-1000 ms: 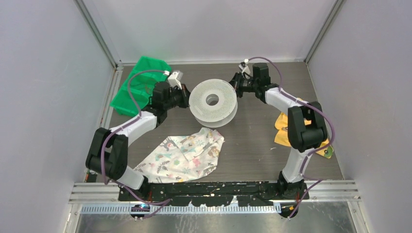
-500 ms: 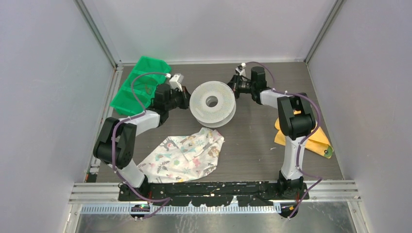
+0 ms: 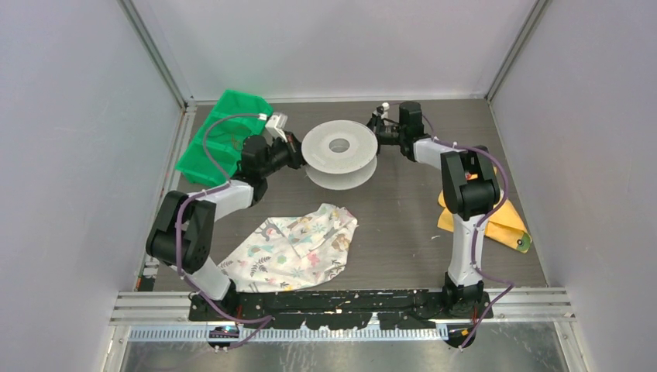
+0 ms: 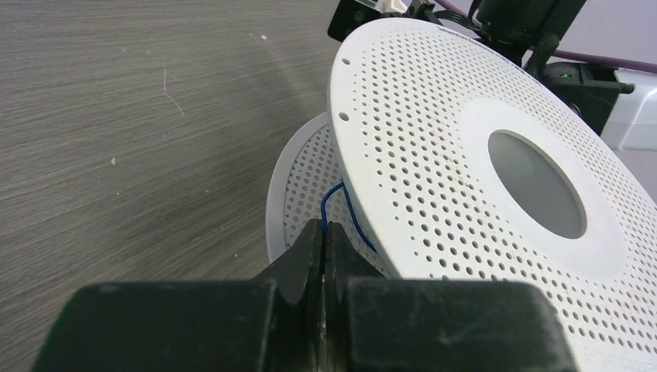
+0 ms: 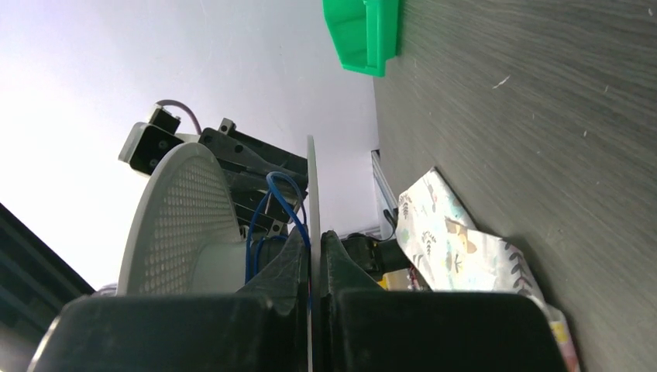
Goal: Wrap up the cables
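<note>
A pale grey perforated two-disc spool is in the air over the back middle of the table, held between both arms. It fills the left wrist view and shows edge-on in the right wrist view. A thin blue cable runs from between the discs into my left gripper, which is shut on it at the spool's left side. My right gripper is shut on the rim of one spool disc at the spool's right side. Loose blue cable loops lie between the discs.
A green bin stands at the back left, also seen in the right wrist view. A patterned cloth lies at the front middle, and shows in the right wrist view. A yellow cloth lies at the right.
The spool has tipped, so its top disc now looks flatter in the top view. Both grippers turned with it.
</note>
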Controlling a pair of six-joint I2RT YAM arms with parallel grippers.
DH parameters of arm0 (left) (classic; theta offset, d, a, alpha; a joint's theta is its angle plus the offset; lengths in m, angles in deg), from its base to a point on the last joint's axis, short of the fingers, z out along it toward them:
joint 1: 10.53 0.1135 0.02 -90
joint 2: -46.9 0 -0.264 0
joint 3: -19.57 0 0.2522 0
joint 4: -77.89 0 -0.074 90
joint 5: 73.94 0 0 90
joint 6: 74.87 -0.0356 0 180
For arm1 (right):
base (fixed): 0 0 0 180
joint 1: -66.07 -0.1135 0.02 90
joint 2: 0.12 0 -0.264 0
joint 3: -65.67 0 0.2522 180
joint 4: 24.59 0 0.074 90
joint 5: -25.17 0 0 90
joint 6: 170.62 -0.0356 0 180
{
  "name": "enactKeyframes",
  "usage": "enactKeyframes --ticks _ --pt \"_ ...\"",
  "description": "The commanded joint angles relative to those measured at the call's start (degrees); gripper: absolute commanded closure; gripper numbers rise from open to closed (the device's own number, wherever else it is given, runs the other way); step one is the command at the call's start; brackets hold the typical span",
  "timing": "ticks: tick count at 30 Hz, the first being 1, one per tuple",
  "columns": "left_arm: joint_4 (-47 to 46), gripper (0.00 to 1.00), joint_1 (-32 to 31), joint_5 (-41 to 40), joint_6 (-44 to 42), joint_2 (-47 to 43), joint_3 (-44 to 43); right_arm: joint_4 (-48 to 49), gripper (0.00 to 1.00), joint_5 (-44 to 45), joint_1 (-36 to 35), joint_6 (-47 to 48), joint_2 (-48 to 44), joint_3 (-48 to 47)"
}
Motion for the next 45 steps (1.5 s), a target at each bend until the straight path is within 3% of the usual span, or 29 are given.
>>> enactKeyframes --ticks 1,4,13,23,29,38,42,45 --pt "9.1 1.00 -6.0 15.0 0.8 -4.1 -4.9 -14.4 0.99 8.7 -3.4 -0.1 -6.7 -8.1" --pt "10.0 0.99 -6.0 13.7 -0.8 -8.1 -3.8 -21.5 0.99 9.4 -3.3 0.1 -7.2 -10.5" --pt "11.8 1.00 -6.6 10.5 -7.4 -17.4 0.7 -27.0 0.99 15.4 -3.4 -8.7 -9.5 -10.5" --pt "12.3 1.00 -7.7 8.5 -9.1 -15.5 1.9 -31.0 0.99 20.2 -3.9 -3.0 -11.2 -11.1" --pt "6.8 0.99 -7.8 6.6 -10.3 -11.4 3.7 -16.2 0.99 23.4 -3.9 -3.4 -10.2 -4.1" --pt "-13.5 0.99 -7.8 7.0 -14.1 2.2 5.3 14.3 0.99 24.6 -3.2 -9.3 0.9 -0.9" --pt "-22.7 1.00 -7.8 6.5 -13.8 8.8 5.1 20.4 0.99 22.6 -3.1 -12.1 8.3 -5.5" --pt "-28.4 1.00 -7.8 5.8 -14.1 12.9 4.9 16.6 0.99 21.9 -3.0 -8.6 9.7 -8.0"
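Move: The left hand, shut on the blue cable, is at the spool's left side; the spool's middle lies about 10 cm to its right, roughly level fore and aft, some 3 cm higher. The patterned cloth is about 17 cm back, 6 cm left and 18 cm below this hand, the green bin some 15 cm ahead, 27 cm left and 14 cm down. From the right hand, which pinches the lower flange, the spool's middle is about 10 cm left, 3 cm back and 3 cm up. The left hand, fingers kept shut, draws the cable back about 6 cm and up 7 or 8 cm at the spool's side, then comes forward again and sinks some 12 cm, tilting its fingers up a little and ending at the spool's near-left rim with the fingertips beneath the upper flange's edge. The right hand keeps its pinch on the lower flange throughout, first lifting the spool 3 or 4 cm, then lowering it about 11 cm while carrying it forward some 6 cm and turning about 20 degrees clockwise. ##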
